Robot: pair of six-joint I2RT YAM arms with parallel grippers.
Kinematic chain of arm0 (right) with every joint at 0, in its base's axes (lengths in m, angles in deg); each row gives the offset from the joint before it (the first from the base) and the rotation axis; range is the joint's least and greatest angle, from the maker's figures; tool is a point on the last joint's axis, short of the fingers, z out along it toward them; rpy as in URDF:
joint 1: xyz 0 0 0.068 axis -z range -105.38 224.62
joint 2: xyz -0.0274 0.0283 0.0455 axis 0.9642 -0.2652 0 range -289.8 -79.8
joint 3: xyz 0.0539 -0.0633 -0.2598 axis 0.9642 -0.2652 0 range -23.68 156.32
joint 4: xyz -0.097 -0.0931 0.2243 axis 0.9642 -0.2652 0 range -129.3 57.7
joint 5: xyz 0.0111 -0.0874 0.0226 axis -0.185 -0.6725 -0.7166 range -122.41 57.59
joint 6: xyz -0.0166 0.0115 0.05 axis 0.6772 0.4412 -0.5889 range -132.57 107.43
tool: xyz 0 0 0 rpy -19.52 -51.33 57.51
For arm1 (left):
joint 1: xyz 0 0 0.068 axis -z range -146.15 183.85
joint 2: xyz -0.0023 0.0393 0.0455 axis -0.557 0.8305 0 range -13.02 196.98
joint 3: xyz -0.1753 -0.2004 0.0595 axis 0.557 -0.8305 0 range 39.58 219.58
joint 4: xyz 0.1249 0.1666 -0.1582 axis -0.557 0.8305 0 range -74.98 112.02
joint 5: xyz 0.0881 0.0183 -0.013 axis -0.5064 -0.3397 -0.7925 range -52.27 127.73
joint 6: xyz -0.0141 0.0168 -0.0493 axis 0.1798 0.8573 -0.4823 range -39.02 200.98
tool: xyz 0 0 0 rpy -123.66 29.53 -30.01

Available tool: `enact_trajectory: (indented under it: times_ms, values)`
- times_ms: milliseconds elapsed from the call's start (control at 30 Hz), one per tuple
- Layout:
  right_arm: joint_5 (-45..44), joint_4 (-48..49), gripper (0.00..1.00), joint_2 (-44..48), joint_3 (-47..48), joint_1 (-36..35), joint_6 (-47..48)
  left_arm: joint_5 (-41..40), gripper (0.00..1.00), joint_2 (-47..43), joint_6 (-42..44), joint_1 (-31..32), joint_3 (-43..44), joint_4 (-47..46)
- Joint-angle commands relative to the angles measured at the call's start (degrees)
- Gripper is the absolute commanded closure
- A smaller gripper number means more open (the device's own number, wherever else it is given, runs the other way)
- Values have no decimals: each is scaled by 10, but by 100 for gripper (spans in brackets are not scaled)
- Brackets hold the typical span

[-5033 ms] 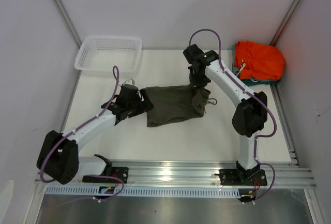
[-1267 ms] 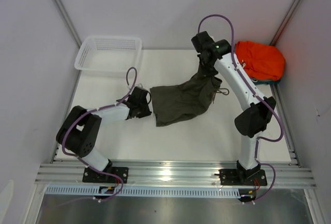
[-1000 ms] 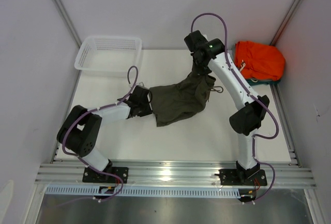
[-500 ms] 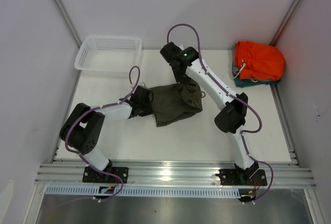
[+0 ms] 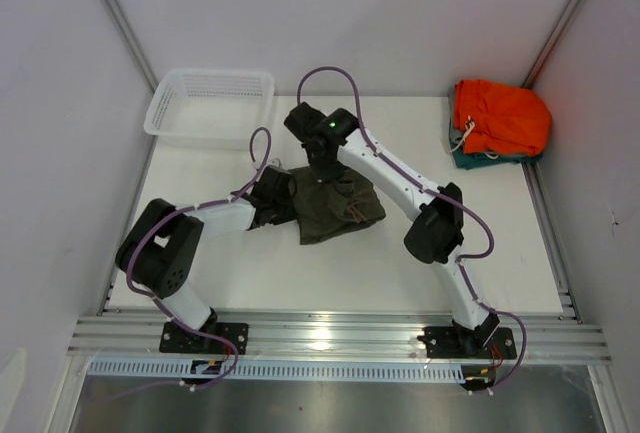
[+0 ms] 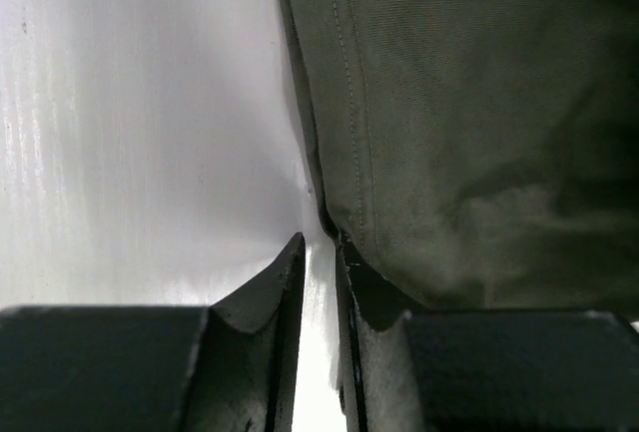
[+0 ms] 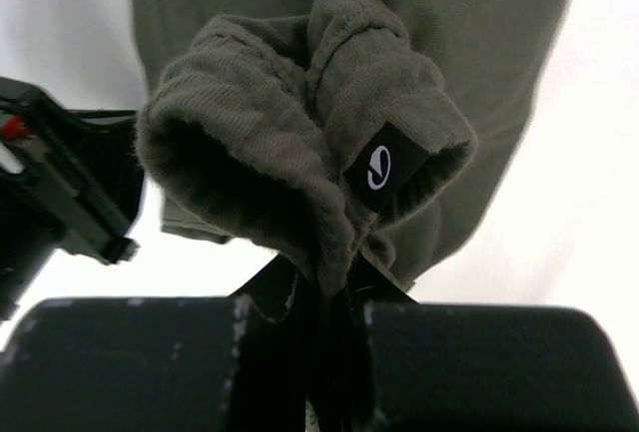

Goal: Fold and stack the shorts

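Note:
The olive-green shorts [image 5: 345, 211] lie bunched in the middle of the table, their right part doubled over to the left. My right gripper [image 5: 322, 171] hangs over their upper left part. The right wrist view shows this gripper [image 7: 324, 277] shut on a gathered fold of the waistband [image 7: 300, 143] with a small black label. My left gripper [image 5: 288, 199] rests low on the table at the shorts' left edge. In the left wrist view its fingers [image 6: 319, 244] stand a narrow gap apart with bare table between them, and the hem [image 6: 344, 103] lies against the right fingertip.
A white mesh basket [image 5: 210, 103] stands at the back left. Bright orange shorts [image 5: 500, 118] sit on a teal garment [image 5: 468, 159] at the back right. Metal rails [image 5: 340, 333] run along the near edge, and walls close in both sides.
My right arm has swung left from near the orange pile, carrying the waistband over the shorts and doubling them. The left gripper has stayed at the left hem.

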Motion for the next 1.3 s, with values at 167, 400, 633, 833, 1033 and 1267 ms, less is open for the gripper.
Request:
enact_trajectory:
  times_ms: [167,400,633,833,1033,1267]
  values:
    - [78,137,94,8,-66,-9,-57,1,79,-5,-8,5,-24,-14]
    - [61,232,91,17,-124,-7,-105,12,79,-23,-18,7,-45,-31]
    - [-10,241,83,13,-121,-9,-115,15,79,-25,-21,14,-56,-38]
    - [-16,200,71,-29,-82,-13,-100,11,79,-33,-19,16,-58,-35]
    - [-77,144,75,-37,-54,-16,-74,0,79,-46,-16,15,-54,-19]
    - [-50,160,41,-26,-84,-23,-69,-4,79,-70,-15,15,-50,0]
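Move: The right gripper holds the gathered waistband end of the shorts above the half-folded cloth. The shorts' left end, where it is taken, lies about 5 cm to the left, level ahead-and-back, some 15 cm below. From the right gripper, that end's near corner is about 9 cm back and 5 cm left; the white basket is roughly 23 cm ahead and 26 cm left. From the left gripper, the left end lies about 4 cm ahead and 2 cm right, practically at fingertip height. Lower the right gripper about 6 cm while carrying the held waistband some 5 cm left towards the shorts' left end, then ease it 2 to 3 cm forward and slightly back to the right. Spread its nearly shut fingers to over half open to let the cloth go. Keep the left gripper low beside the left hem, drawing back only a little, its opening unchanged. ##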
